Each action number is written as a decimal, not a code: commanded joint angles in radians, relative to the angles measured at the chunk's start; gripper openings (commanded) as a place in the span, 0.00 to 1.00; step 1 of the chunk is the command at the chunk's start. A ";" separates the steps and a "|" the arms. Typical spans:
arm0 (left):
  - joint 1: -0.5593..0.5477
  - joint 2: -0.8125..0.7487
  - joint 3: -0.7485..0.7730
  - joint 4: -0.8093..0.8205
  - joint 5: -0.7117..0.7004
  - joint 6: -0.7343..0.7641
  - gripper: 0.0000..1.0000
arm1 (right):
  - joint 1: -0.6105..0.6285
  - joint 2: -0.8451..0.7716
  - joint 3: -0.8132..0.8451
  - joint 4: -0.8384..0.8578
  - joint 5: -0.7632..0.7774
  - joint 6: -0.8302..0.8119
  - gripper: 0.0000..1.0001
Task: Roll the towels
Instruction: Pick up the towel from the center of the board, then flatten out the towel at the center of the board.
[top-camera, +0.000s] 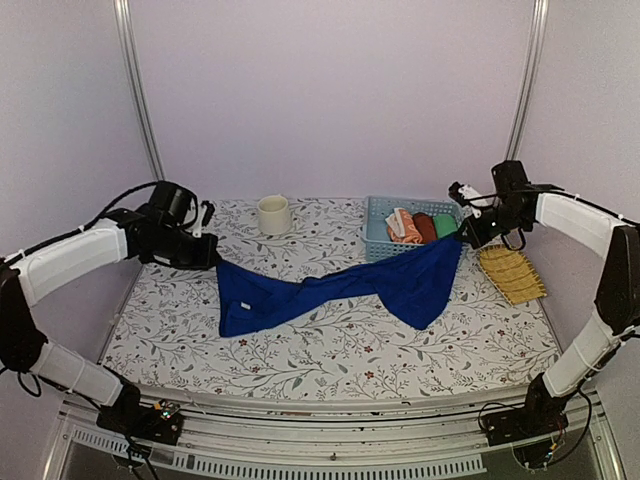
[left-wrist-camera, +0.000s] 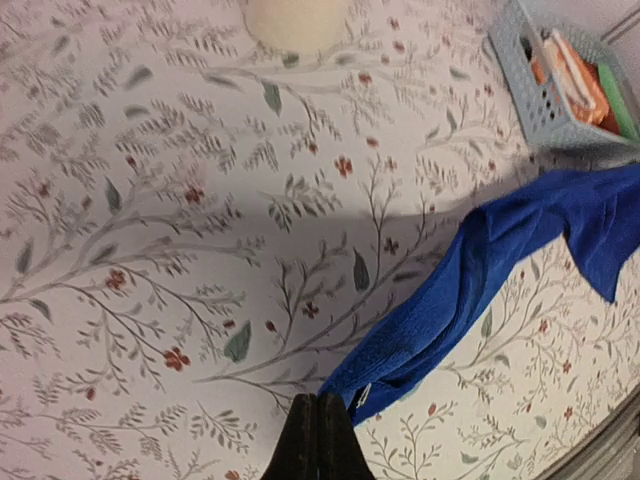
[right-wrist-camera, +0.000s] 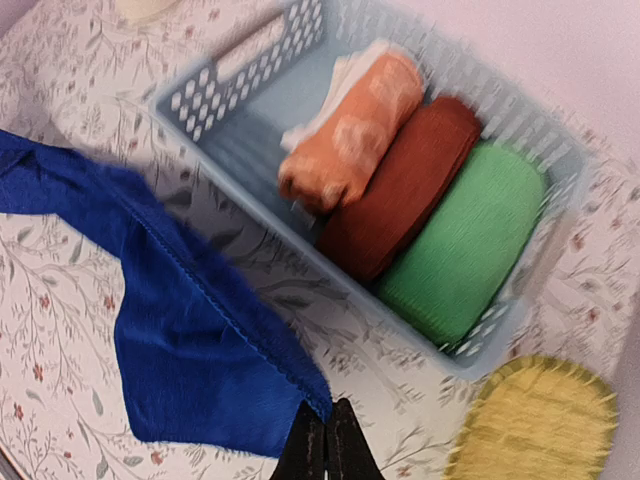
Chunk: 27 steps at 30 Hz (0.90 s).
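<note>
The blue towel (top-camera: 400, 285) is stretched in a twisted band across the table between my two grippers. My left gripper (top-camera: 212, 260) is shut on its left corner, with the blue towel (left-wrist-camera: 500, 260) trailing away from my left gripper (left-wrist-camera: 319, 398) to the right. My right gripper (top-camera: 463, 237) is shut on the opposite corner near the basket. In the right wrist view the blue towel (right-wrist-camera: 190, 340) hangs from my right gripper (right-wrist-camera: 328, 405). The orange towel (top-camera: 402, 227) with white shapes lies rolled in the basket, where the right wrist view shows the orange towel (right-wrist-camera: 355, 125) and the left wrist view the orange towel (left-wrist-camera: 572, 75).
A pale blue basket (top-camera: 378, 205) at the back right also holds a red roll (right-wrist-camera: 410, 190) and a green roll (right-wrist-camera: 470, 235). A cream cup (top-camera: 273, 214) stands at the back centre. A yellow woven mat lies at the table's right edge.
</note>
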 joint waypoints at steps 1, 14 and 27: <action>0.068 -0.123 0.180 -0.135 -0.276 0.102 0.00 | -0.060 -0.081 0.267 -0.088 0.029 -0.028 0.02; 0.110 -0.402 0.290 -0.061 -0.386 0.223 0.00 | -0.097 -0.163 0.507 -0.202 0.026 -0.020 0.02; 0.109 -0.729 0.204 -0.047 -0.226 0.268 0.00 | -0.098 -0.610 0.212 -0.382 -0.323 -0.151 0.02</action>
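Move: Held at one corner by each shut gripper, the blue towel has its middle about 22 cm right of the left hand and 2 cm ahead, some 20 cm left of the right hand and 5 cm back, roughly 10 cm below both. From the right hand, the basket stands about 13 cm ahead and 5 cm left; the woven tray is 2 cm ahead and 16 cm right. The mug lies some 23 cm ahead of the left hand and 7 cm right. Hoisting the towel by its two pinched corners, both hands rise fast, the left nearly 30 cm and the right about 24, while the left also swings outward, away from the right hand, to stretch the top edge. Each first edges forward, then draws back towards the base as the wrists tip up, the left far more; the fingers keep their shut grip. ##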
